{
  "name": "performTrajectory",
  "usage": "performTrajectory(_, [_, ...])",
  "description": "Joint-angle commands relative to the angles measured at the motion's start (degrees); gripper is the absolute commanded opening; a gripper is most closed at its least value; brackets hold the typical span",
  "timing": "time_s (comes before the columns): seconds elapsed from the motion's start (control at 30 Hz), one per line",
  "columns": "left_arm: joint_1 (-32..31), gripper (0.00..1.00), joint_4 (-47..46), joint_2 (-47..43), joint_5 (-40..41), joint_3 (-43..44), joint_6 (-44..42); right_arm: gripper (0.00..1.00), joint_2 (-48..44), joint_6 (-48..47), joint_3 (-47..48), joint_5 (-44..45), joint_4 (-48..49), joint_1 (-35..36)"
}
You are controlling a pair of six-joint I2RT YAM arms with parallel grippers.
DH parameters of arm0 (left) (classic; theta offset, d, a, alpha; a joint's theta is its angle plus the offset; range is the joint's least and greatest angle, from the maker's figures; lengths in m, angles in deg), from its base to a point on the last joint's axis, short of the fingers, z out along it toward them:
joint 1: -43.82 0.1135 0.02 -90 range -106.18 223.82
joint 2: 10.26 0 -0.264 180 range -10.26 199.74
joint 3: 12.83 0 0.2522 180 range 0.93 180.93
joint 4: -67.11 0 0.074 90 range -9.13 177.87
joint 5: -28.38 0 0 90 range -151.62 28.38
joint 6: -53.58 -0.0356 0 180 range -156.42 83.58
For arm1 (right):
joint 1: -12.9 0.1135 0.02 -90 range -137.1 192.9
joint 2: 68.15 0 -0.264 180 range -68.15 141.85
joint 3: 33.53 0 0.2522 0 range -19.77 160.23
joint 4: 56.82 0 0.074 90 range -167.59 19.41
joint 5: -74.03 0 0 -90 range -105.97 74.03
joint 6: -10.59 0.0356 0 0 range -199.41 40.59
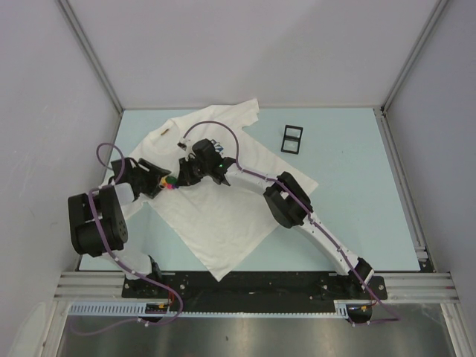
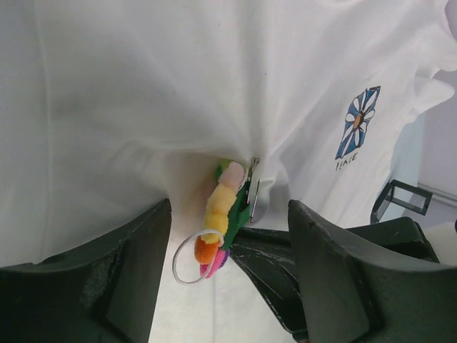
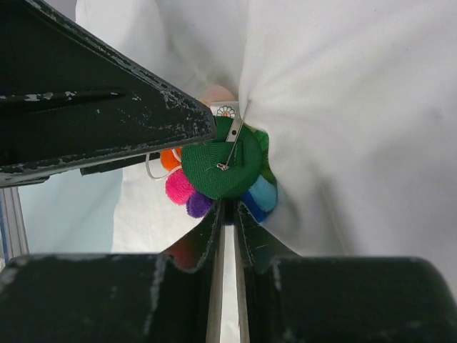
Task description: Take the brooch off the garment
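Observation:
The garment (image 1: 223, 216) is a white T-shirt spread on the table, with a blue-and-white flower emblem (image 2: 358, 121). The brooch (image 1: 171, 184) is a green felt disc ringed with coloured pompoms and has a white elastic loop (image 2: 187, 259). My right gripper (image 3: 228, 207) is shut on the disc's lower edge (image 3: 221, 168). The brooch's pin (image 3: 235, 136) runs up to the bunched fabric (image 3: 357, 107). My left gripper (image 2: 228, 214) is open, and its fingers (image 2: 132, 286) straddle the brooch (image 2: 223, 214) without touching it. In the top view the two grippers meet tip to tip over the shirt's left part.
A small black frame (image 1: 292, 138) lies on the pale blue table (image 1: 357, 193) to the right of the shirt, and it also shows in the left wrist view (image 2: 400, 200). A tan collar label (image 1: 162, 132) lies near the shirt's upper edge in the top view. Grey walls enclose the table.

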State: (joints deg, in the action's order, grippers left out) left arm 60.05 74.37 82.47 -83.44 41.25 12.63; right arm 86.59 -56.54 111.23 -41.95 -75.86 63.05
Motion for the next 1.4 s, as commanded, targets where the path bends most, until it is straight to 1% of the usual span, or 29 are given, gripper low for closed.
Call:
performTrajectory(0.0, [0.03, 0.7, -1.85, 1.4, -0.06, 0.55, -0.72, 0.12, 0.13, -0.46, 1.28, 0.05, 1.06, -0.32])
performTrajectory(0.07, [-0.32, 0.64, -1.33, 1.4, 0.99, 0.82, -0.72, 0.12, 0.04, -0.55, 1.1, 0.14, 1.06, -0.32])
performTrajectory(0.27, [-3.13, 0.61, 4.82, 2.02, 6.61, 4.33, -3.53, 0.12, -0.23, -0.99, 0.66, 0.31, 1.32, -0.32])
performTrajectory(0.4, [-3.75, 0.6, 6.06, 3.42, 7.85, 5.21, -3.97, 0.11, -0.14, -0.99, 0.92, 0.31, 1.41, -0.32])
performTrajectory(0.43, [-3.84, 0.57, 6.15, 3.77, 8.11, 5.21, -4.32, 0.11, -0.14, -0.9, 0.92, 0.31, 1.5, -0.32])
performTrajectory(0.5, [-3.84, 0.54, 6.06, 3.95, 8.46, 5.21, -4.23, 0.11, -0.14, -1.16, 0.84, 0.4, 1.41, -0.32])
performTrajectory(0.53, [-3.92, 0.51, 6.06, 3.95, 8.64, 5.13, -4.41, 0.11, -0.14, -1.08, 0.92, 0.4, 1.32, -0.32])
performTrajectory(0.7, [-3.92, 0.44, 6.15, 3.16, 9.17, 4.16, -4.67, 0.1, -0.14, -0.99, 0.84, 0.4, 1.59, -0.32])
performTrajectory(0.73, [-4.01, 0.41, 6.06, 3.07, 9.25, 3.98, -4.76, 0.1, -0.14, -1.08, 0.84, 0.31, 1.59, -0.23])
performTrajectory(0.8, [-4.01, 0.37, 5.71, 2.98, 9.26, 3.37, -4.59, 0.1, -0.05, -0.99, 0.92, 0.49, 1.59, -0.23])
performTrajectory(1.03, [-4.01, 0.22, 2.55, 2.98, 8.82, 0.38, -3.71, 0.1, 0.21, -0.99, 1.01, 0.58, 1.41, -0.05])
performTrajectory(1.07, [-4.1, 0.21, 2.37, 3.07, 8.64, -0.06, -3.62, 0.1, 0.3, -0.99, 1.01, 0.49, 1.5, -0.05])
performTrajectory(1.13, [-4.1, 0.16, 1.5, 2.72, 8.64, -0.32, -3.53, 0.1, 0.48, -0.99, 1.19, 0.49, 1.5, 0.03])
performTrajectory(1.17, [-4.1, 0.11, 1.14, 2.55, 8.73, -0.93, -3.36, 0.1, 0.57, -0.81, 1.27, 0.58, 1.5, 0.12])
performTrajectory(1.2, [-4.01, 0.09, 0.45, 2.37, 8.73, -1.2, -3.27, 0.1, 0.65, -0.99, 1.28, 0.58, 1.41, 0.04])
performTrajectory(1.27, [-4.1, 0.07, 0.09, 2.11, 8.9, -1.47, -3.44, 0.1, 0.74, -1.08, 1.54, 0.58, 1.24, 0.04])
performTrajectory(1.3, [-4.19, 0.0, -0.26, 2.19, 8.73, -1.47, -3.44, 0.1, 0.74, -1.08, 1.54, 0.66, 0.97, 0.12])
performTrajectory(1.37, [-4.19, 0.0, -1.14, 1.84, 8.2, -1.9, -3.09, 0.1, 0.83, -1.25, 1.54, 0.66, 0.97, 0.12])
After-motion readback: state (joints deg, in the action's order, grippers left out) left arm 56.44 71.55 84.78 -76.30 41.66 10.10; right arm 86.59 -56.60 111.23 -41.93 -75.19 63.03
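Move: Just off the left fingertips, the brooch stands in their open gap, its middle roughly 2 cm ahead, 2 cm to the right and 2 cm below. The garment's printed flower lies about 11 cm ahead and 16 cm to the right of this hand, and the orange neck tag some 16 cm ahead, 1 cm right, both about 4 cm lower. From the right hand, the brooch's middle is about 3 cm left and 1 cm ahead, at nearly the same height. Closing over the brooch, the left fingers go from wide open to a pinch across its yellow pompoms and green back, while the hand sinks about 1.5 cm, eases 1 cm forward and rolls some 5 degrees, left side up. The right hand stays put with its tips still gripping the brooch's blue-purple rim. ##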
